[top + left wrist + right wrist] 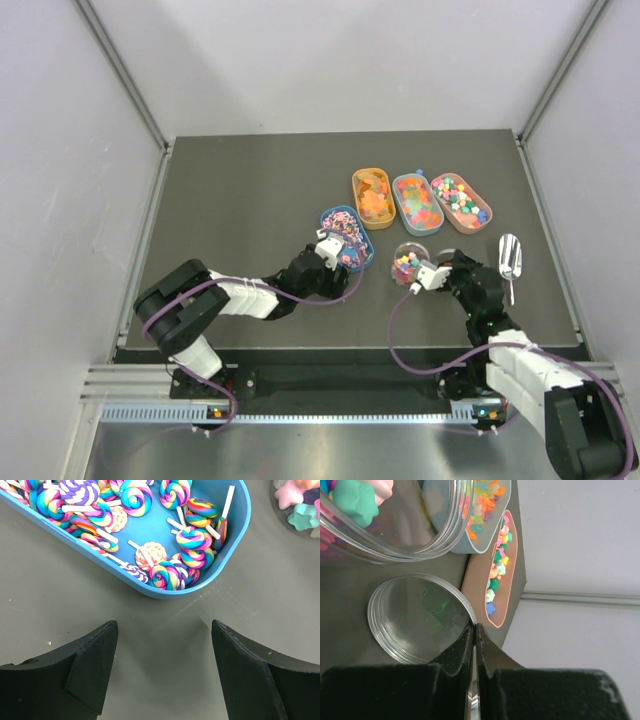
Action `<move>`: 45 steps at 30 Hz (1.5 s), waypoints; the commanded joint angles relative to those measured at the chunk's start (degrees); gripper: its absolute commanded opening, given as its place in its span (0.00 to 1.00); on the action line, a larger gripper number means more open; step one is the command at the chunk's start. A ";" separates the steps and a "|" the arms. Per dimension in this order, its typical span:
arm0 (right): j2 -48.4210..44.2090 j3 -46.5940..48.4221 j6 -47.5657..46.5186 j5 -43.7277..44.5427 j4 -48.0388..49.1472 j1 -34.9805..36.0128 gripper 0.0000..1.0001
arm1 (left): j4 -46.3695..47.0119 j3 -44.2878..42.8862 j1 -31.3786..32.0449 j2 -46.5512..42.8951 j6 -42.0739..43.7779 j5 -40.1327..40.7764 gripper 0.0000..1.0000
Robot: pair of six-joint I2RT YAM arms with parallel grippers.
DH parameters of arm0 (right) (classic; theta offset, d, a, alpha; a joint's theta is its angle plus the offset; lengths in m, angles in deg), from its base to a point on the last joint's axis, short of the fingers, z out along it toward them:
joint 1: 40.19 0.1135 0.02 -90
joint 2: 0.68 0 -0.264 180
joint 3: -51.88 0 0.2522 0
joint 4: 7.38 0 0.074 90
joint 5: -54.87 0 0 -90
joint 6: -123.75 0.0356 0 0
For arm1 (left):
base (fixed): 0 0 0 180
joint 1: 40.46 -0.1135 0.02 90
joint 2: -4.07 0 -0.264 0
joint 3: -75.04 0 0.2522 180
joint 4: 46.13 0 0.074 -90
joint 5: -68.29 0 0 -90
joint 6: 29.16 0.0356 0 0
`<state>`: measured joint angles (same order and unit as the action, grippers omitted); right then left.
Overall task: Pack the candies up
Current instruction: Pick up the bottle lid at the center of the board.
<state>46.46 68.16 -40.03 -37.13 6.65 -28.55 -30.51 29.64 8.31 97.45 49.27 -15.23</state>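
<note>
The candies lie sorted in oval trays: swirl lollipops [165, 575] in the blue tray [347, 237], orange gummies in the orange tray [372, 197], bright bits in the grey-blue tray [417, 203], colourful pieces [496, 570] in the pink tray [461, 201]. A clear jar [406, 264] holds pastel candies [352, 495]. My left gripper [165, 625] stands open over bare table just short of the blue tray's [150, 591] near rim. My right gripper [475, 629] is shut above the clear round lid [417, 617], beside the jar [410, 540].
A metal scoop [510, 258] lies on the table to the right of my right gripper [428, 276]. The three far trays sit side by side behind the jar. The table's right edge and the wall are close behind the pink tray [479, 587].
</note>
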 commanded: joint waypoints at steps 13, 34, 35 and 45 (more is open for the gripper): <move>-14.59 -3.07 -3.13 -1.82 -38.18 2.51 0.34 | -6.80 3.07 0.01 1.80 0.06 -1.30 0.80; -31.94 22.60 17.08 -7.58 -62.42 2.42 0.45 | -9.35 1.84 1.24 2.77 1.64 -1.12 0.80; -30.89 24.18 17.44 -7.84 -63.38 2.42 0.45 | -9.52 1.67 1.24 2.86 1.64 -1.12 0.80; -32.55 26.39 15.87 -12.67 -71.80 2.42 0.42 | -10.14 0.79 1.24 4.44 1.38 -0.42 0.80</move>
<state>13.56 91.70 -24.19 -46.51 -61.65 -26.78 -30.11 29.22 9.41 98.42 52.09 -14.29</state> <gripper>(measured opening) 0.437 0.804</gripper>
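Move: The right fingers still pinch the upper rim of the lid, which hangs nearly upright with its middle some 4 cm straight below them, the board about 8 cm down. The jar of candies stands roughly 7 cm to the left, level fore and aft; the peach tub is about 13 cm ahead and 5 cm right, the metal scoop 15 cm right and 1 cm ahead. From the left hand the lid is some 21 cm right and 4 cm ahead. Let go of the lid: open the right gripper to nearly half and draw it straight back about 10 cm, away from the tubs, sinking a little as the fingers tip down some 15 degrees. Then lift it about 8 cm, clear of the board, rolling its left side up some 15 degrees and keeping the fingers parted. ##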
